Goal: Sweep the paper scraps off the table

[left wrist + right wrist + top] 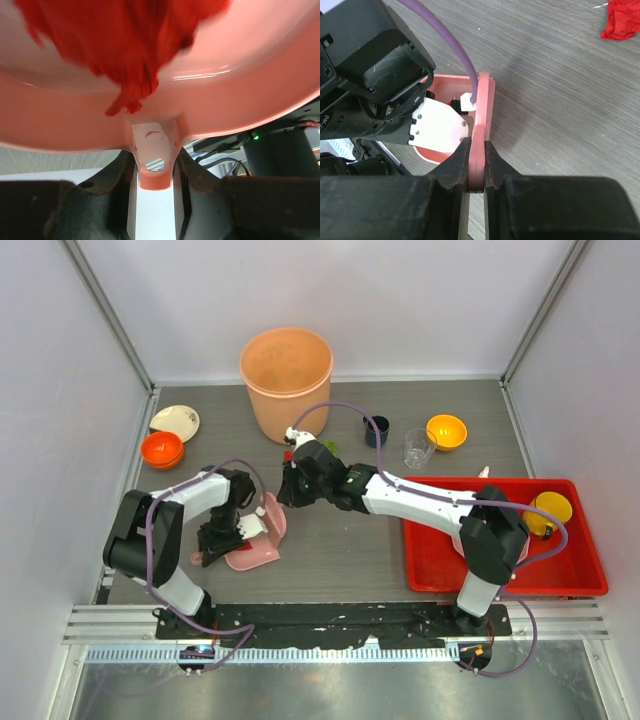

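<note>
My left gripper point(228, 538) is shut on the handle of a pink dustpan point(252, 554) lying on the table point(340, 550). In the left wrist view the handle point(155, 162) sits between my fingers and a red paper scrap point(125, 45) lies in the pan. My right gripper point(289, 490) is shut on a flat pink sweeper piece point(479, 135) whose far end stands at the dustpan's mouth point(437, 152). A red scrap point(288, 454) and a green scrap point(330, 447) lie on the table behind the right gripper. The red one also shows in the right wrist view point(621, 20).
A tall orange bin point(286, 380) stands at the back. An orange bowl point(162, 448) and a cream plate point(175, 420) sit back left. A dark cup point(377, 430), a clear glass point(419, 447) and an orange bowl point(446, 430) sit back right. A red tray point(440, 560) lies right.
</note>
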Controlling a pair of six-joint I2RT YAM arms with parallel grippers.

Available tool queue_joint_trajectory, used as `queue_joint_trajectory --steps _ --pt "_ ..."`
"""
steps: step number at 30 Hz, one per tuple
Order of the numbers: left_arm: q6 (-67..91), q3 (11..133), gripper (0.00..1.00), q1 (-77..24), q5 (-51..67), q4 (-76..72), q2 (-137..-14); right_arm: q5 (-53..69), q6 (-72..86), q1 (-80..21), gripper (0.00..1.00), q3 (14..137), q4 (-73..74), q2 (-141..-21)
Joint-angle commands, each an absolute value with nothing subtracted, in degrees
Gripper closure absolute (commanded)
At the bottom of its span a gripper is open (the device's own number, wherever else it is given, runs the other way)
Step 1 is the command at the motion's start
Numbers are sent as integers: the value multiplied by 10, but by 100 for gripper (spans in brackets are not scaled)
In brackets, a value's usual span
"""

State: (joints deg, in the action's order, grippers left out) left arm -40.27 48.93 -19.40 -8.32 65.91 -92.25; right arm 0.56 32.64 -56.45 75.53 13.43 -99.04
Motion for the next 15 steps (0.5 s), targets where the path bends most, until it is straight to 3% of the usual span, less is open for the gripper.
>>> queue_joint_trajectory --steps 1,7,15 --pt "-393 514 100 -193 19 605 -901 49 363 -555 99 766 55 -941" --pt "-399 520 100 -171 119 587 -831 -62 301 -538 99 757 124 -847" --pt "-353 590 100 -165 142 619 -793 -225 198 -534 99 777 178 -715"
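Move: The right hand's brush is at the mouth of the dustpan, whose pan is about 10 cm back, 10 cm left and 13 cm below that hand; the pan is some 11 cm to the left hand's right. The loose red scrap lies roughly 11 cm straight ahead of the right hand and 15 cm down, or 20 cm ahead and 22 cm right of the left hand. From the right hand, the green scrap is 14 cm ahead and 8 cm right, the bin 23 cm straight ahead. The brush comes away from the dustpan's mouth as the right hand, still gripping it, rises about 15 cm and swings some 8 cm right, tilting its fingers upward roughly 20 degrees. Keeping hold of the dustpan, the left hand slides right about 7 cm, then also forward and up, towards the loose red scrap, rolling so the pan's mouth tips up. ##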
